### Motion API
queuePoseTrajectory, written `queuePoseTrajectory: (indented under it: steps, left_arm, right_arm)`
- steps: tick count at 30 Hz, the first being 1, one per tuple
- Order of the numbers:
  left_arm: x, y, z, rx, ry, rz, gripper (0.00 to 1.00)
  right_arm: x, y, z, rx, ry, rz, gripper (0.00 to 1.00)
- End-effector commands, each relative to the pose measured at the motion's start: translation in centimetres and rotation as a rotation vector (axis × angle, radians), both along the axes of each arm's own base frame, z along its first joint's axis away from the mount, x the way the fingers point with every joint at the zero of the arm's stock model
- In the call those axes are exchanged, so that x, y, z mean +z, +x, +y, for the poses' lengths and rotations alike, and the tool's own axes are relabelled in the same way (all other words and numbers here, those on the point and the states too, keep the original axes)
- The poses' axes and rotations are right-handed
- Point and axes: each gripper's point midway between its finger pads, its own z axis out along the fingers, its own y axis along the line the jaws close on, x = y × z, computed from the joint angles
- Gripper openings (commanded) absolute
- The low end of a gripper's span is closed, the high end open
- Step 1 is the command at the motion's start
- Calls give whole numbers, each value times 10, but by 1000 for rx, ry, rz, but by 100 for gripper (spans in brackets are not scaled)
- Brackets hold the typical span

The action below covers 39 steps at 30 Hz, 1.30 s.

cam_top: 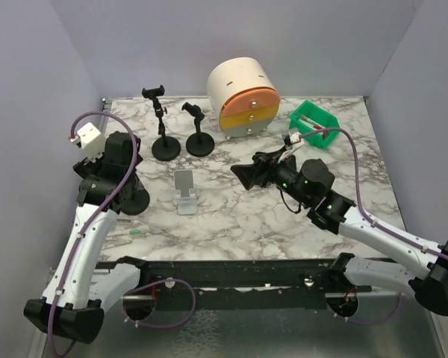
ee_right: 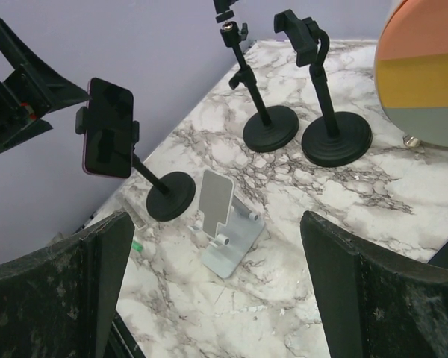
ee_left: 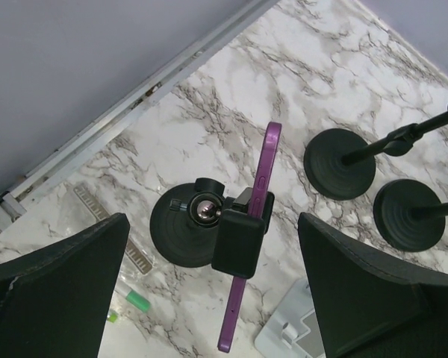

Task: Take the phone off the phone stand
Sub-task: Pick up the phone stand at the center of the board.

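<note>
A purple-edged phone (ee_left: 255, 216) (ee_right: 107, 127) with a dark screen stands clamped in the black phone stand (ee_left: 181, 230) (ee_right: 170, 195) (cam_top: 131, 203) near the table's left edge. The stand has a round base and a slanted stem. My left gripper (ee_left: 220, 298) (cam_top: 122, 165) hangs open right above the phone, one finger on each side and touching nothing. In the top view it hides the phone. My right gripper (ee_right: 220, 298) (cam_top: 244, 173) is open and empty over the middle of the table, pointing left towards the phone.
A silver folding desk stand (cam_top: 185, 192) (ee_right: 225, 222) (ee_left: 291, 332) sits right of the phone stand. Two empty black clamp stands (cam_top: 166, 146) (cam_top: 200, 142) stand behind it. A white drum (cam_top: 244, 95) and a green basket (cam_top: 314, 124) are at the back. A green-capped pen (ee_left: 133, 298) lies near the left wall.
</note>
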Motion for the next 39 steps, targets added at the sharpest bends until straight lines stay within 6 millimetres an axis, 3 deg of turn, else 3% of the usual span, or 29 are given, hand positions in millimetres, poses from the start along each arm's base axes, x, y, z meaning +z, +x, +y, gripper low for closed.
queuePoseTrajectory:
  steps: [1,9,12,16,22,30,39]
  left_arm:
    - [-15,19,-15,-90,-64,32,93]
    - [-28,36,-3,-72,-78,54,88]
    - [-27,39,0,-81,-94,39,81]
    - [-30,41,-3,-107,-102,36,64]
    - [-36,41,-10,-147,-125,34,58]
    - [-34,36,-12,-159,-126,19,38]
    - [-5,23,3,-103,-71,-24,1]
  right_arm:
    - [-8,-6,-4,13,-22,8,98]
    - [-12,-8,-10,-1,-34,3,98]
    - [-17,-4,-12,-22,-52,4,98]
    - [-18,-4,-12,-20,-53,2,98]
    - [-20,-2,-12,-28,-62,4,98]
    - [-22,-2,-15,-39,-70,-3,98]
    - [-22,-2,-14,-33,-73,1,98]
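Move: The phone stand's clamp head, with the purple phone in it, is about 4 cm ahead of the left hand, 1 cm to its right and 4 cm lower. The white stand is some 18 cm right and 3 cm ahead, well below. The tall empty stand is roughly 25 cm ahead and 11 cm right, the short empty stand 27 cm ahead and 25 cm right. From the right hand the clamp head lies about 38 cm left, 5 cm ahead and slightly below. The left fingers, wide open at first, straddle the phone stand's clamp head and pinch it together with the phone, stopping well short of shut. To get there the hand goes forward and down towards the clamp, about 4 cm each way, turning some 10 degrees clockwise with its left side dipping a little, then eases back a centimetre while the fingers finish closing. ##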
